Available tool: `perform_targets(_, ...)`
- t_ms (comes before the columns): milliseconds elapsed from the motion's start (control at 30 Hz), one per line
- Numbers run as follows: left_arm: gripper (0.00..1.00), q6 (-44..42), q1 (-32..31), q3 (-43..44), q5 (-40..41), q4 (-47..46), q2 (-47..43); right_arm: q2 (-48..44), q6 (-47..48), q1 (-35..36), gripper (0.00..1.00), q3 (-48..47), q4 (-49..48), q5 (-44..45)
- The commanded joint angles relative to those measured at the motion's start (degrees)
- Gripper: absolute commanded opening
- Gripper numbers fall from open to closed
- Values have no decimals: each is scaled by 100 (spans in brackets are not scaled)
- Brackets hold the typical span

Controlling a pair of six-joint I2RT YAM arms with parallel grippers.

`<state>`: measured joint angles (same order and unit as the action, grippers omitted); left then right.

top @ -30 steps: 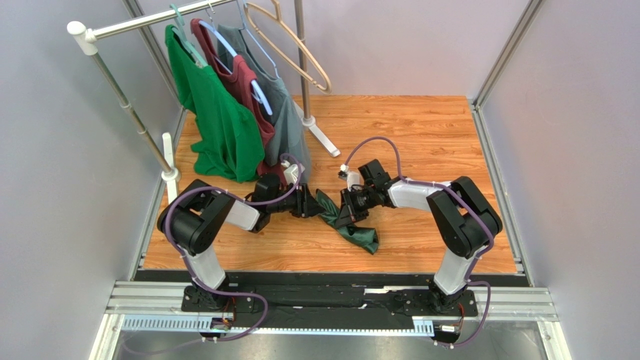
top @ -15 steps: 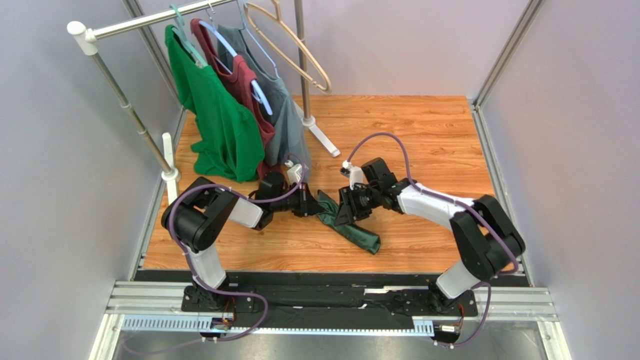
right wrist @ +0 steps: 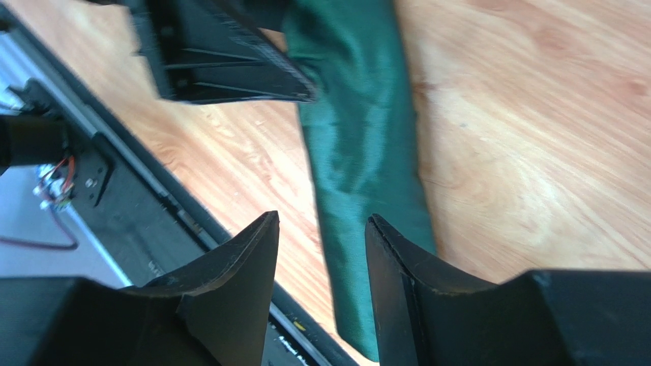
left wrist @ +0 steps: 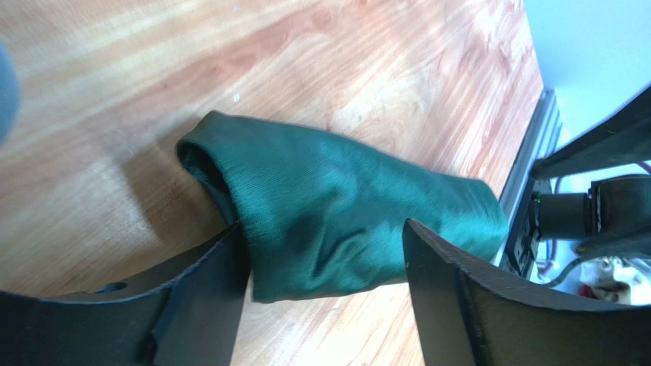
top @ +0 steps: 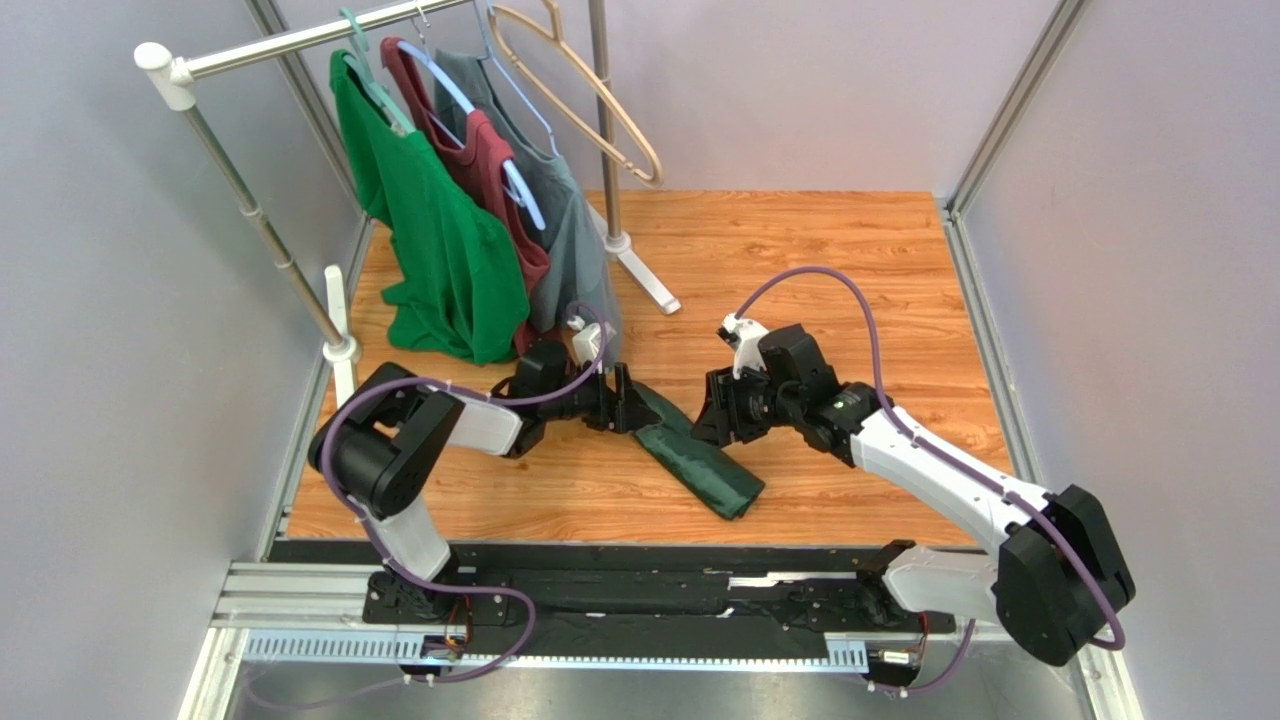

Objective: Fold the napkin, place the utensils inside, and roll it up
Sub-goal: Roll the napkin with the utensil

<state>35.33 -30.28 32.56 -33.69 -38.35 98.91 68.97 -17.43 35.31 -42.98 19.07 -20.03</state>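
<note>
The napkin [top: 694, 458] is a dark green roll lying slantwise on the wooden table, and its upper-left end points at my left gripper [top: 624, 405]. In the left wrist view that end [left wrist: 336, 213] lies between the wide-apart jaws of the left gripper [left wrist: 325, 227]. The left finger is against the cloth and the right finger is apart from it. My right gripper [top: 718, 420] hovers just right of the roll, open and holding nothing. Seen from the right wrist, the napkin [right wrist: 367, 152] runs past beyond the right gripper [right wrist: 322, 219]. The utensils are hidden.
A clothes rack [top: 241, 60] stands at the back left with a bright green shirt [top: 436, 255], a maroon one [top: 489, 165] and a grey-green one [top: 571, 240]. Its white foot [top: 643, 278] reaches onto the table. A black rail [top: 661, 563] borders the near edge.
Both grippers have opened and let go of the napkin. The right arm has drawn back to the right. The roll now lies flatter and straighter on the table.
</note>
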Motion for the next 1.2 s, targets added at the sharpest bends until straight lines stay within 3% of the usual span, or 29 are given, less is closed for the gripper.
perform_targets(0,81,-228,5,23,468,415,-600,-243,-147,20,50,123,-96,815)
perform_targets(167,86,-351,14,-153,1092,1055,-1374,-419,-234,11,50,255,-219,1282)
perform_targets(200,97,-360,31,-188,1206,1162,-1505,-463,-269,11,50,290,-237,1378)
perform_targets(400,98,-333,347,-767,1944,1812,-3173,-823,-428,-331,50,492,-220,2238)
perform_targets(500,98,-570,374,-839,2585,3049,-4632,-1208,-524,-761,50,659,-211,2504)
perform_targets(633,99,-598,873,-716,3280,4790,-6914,-1867,-577,-1359,50,826,-123,2741)
perform_targets(733,99,-379,989,-523,3859,5819,-7892,-2482,-472,-1632,50,879,-27,2978)
perform_targets(933,99,-263,998,310,4362,7216,-8072,-3152,-138,-1685,50,853,176,3567)
perform_targets(1167,99,-518,998,1033,4643,7816,-7773,-3741,-120,-1694,50,993,202,3796)
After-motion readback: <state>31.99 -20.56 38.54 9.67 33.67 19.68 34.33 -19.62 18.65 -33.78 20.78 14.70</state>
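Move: The rolled napkin's middle lies about 7 cm to the left hand's right, 3 cm back and 2 cm below; this hand's opened fingers are at its left end. Near there, the grey shirt's hem is some 6 cm left and 8 cm ahead, the maroon hem about 13 cm left and 9 cm ahead, both near hand height. From the right hand the napkin's middle is roughly 9 cm below, 2 cm ahead and 2 cm left. The left fingers, already open at the roll's left end, come clear of the napkin and spread a little wider; the left hand rises first, then sweeps left, about 22 cm across and 19 cm up, easing back and turning some 50 degrees counter-clockwise. The empty right hand swings away rightward about 18 cm, then climbs and ends slightly farther forward, turning clockwise and tipping its half-open fingers up. ##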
